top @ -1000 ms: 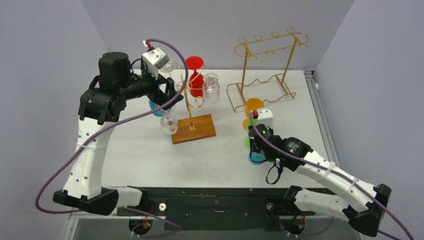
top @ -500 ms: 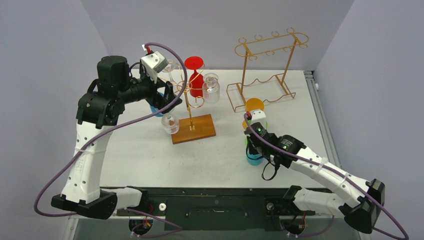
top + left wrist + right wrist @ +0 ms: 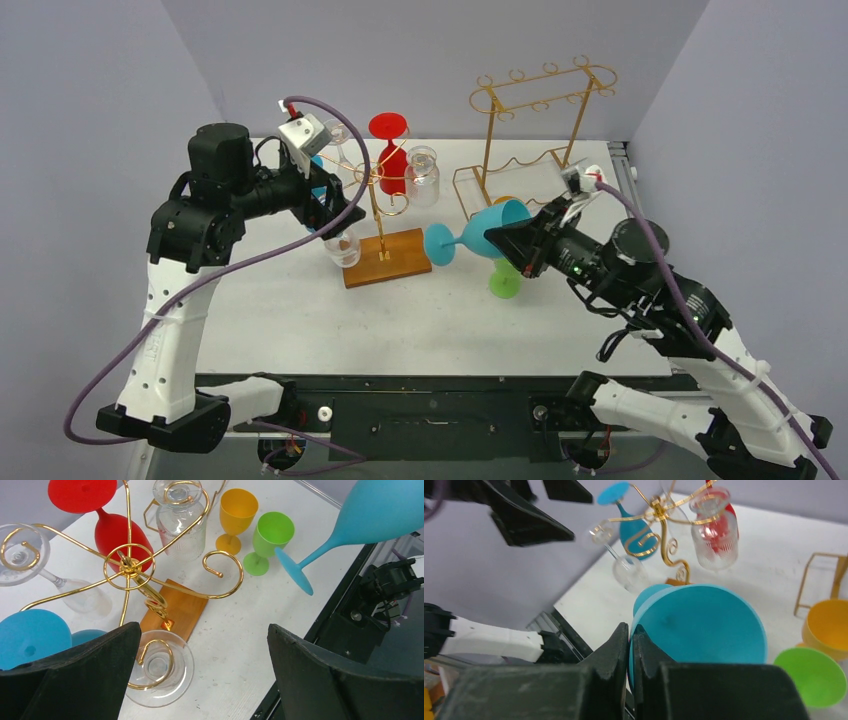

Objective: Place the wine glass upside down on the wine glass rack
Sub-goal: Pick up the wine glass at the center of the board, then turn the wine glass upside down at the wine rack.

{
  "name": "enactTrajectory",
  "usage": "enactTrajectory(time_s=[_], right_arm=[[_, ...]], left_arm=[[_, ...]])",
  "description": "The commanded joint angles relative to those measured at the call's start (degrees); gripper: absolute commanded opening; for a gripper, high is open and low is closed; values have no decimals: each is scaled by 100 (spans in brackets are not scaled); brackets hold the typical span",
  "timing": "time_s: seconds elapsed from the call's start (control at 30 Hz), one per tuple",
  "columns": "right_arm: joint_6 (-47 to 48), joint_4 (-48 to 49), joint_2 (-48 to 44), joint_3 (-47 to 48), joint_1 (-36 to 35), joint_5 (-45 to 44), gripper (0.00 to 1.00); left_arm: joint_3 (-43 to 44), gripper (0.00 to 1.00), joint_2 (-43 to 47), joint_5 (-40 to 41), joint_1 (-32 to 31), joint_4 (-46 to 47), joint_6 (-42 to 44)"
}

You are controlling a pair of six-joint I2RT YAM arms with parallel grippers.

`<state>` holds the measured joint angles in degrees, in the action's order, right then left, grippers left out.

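The wine glass rack point(image 3: 387, 257), a gold wire tree on a brown wooden base, stands left of centre and carries a red glass, a blue glass and clear glasses, all upside down. It also shows in the left wrist view point(image 3: 123, 566) and the right wrist view point(image 3: 659, 510). My right gripper point(image 3: 508, 241) point(image 3: 630, 630) is shut on the rim of a blue wine glass point(image 3: 487, 225) point(image 3: 704, 625). It holds the glass in the air, tipped sideways, foot towards the rack. The glass also shows in the left wrist view point(image 3: 380, 510). My left gripper point(image 3: 330, 203) point(image 3: 205, 675) is open and empty above the rack's left arms.
A taller gold wire frame rack point(image 3: 530, 130) stands at the back right. A green glass point(image 3: 505, 283) point(image 3: 270, 532) and an orange glass point(image 3: 237, 510) stand upright on the table under my right gripper. The right arm's base lies near the front edge.
My right gripper has lifted the blue glass off the table, carried it up towards the rack and tipped it sideways. My left gripper has moved a little to the front.
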<state>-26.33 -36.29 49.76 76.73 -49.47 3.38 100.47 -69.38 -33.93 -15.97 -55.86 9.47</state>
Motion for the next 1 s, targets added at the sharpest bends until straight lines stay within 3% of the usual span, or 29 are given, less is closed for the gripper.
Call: enactTrajectory(time_s=[0.0, 0.43, 0.97], right_arm=[[34, 1025, -21, 371, 19, 442, 0], [162, 1663, 658, 840, -34, 394, 0], [309, 2535, 1152, 1129, -481, 181, 0]], left_arm=[[40, 96, 12, -367, 21, 274, -301], [-64, 96, 268, -753, 23, 438, -712], [-350, 96, -140, -1512, 6, 1159, -1721]])
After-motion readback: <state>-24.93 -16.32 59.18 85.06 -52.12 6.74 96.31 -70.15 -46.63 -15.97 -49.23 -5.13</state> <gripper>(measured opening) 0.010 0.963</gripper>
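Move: The right hand holds the blue wine glass sideways by its rim, its middle about 5 cm left of and 3 cm ahead of the hand; the open left gripper waits some 26 cm left and 8 cm ahead, about level. The green wine glass stands 11 cm ahead, 5 cm right and 33 cm below. From the left hand, the blue glass is about 21 cm right and 5 cm back, level; the rack's empty hook is 10 cm ahead, 7 cm right, 10 cm below. The right hand keeps its pinch on the blue glass's rim and lifts it about 10 cm, first straight up, then leftwards some 5 cm with a small dip before rising again, tipping its fingers upward so the foot end goes towards the open left gripper. The left hand comes to meet the glass, easing about 3.5 cm right and 2 cm back, rising a little and sinking again, while its wrist rolls and swings its wide-open fingers clockwise towards the stem. ##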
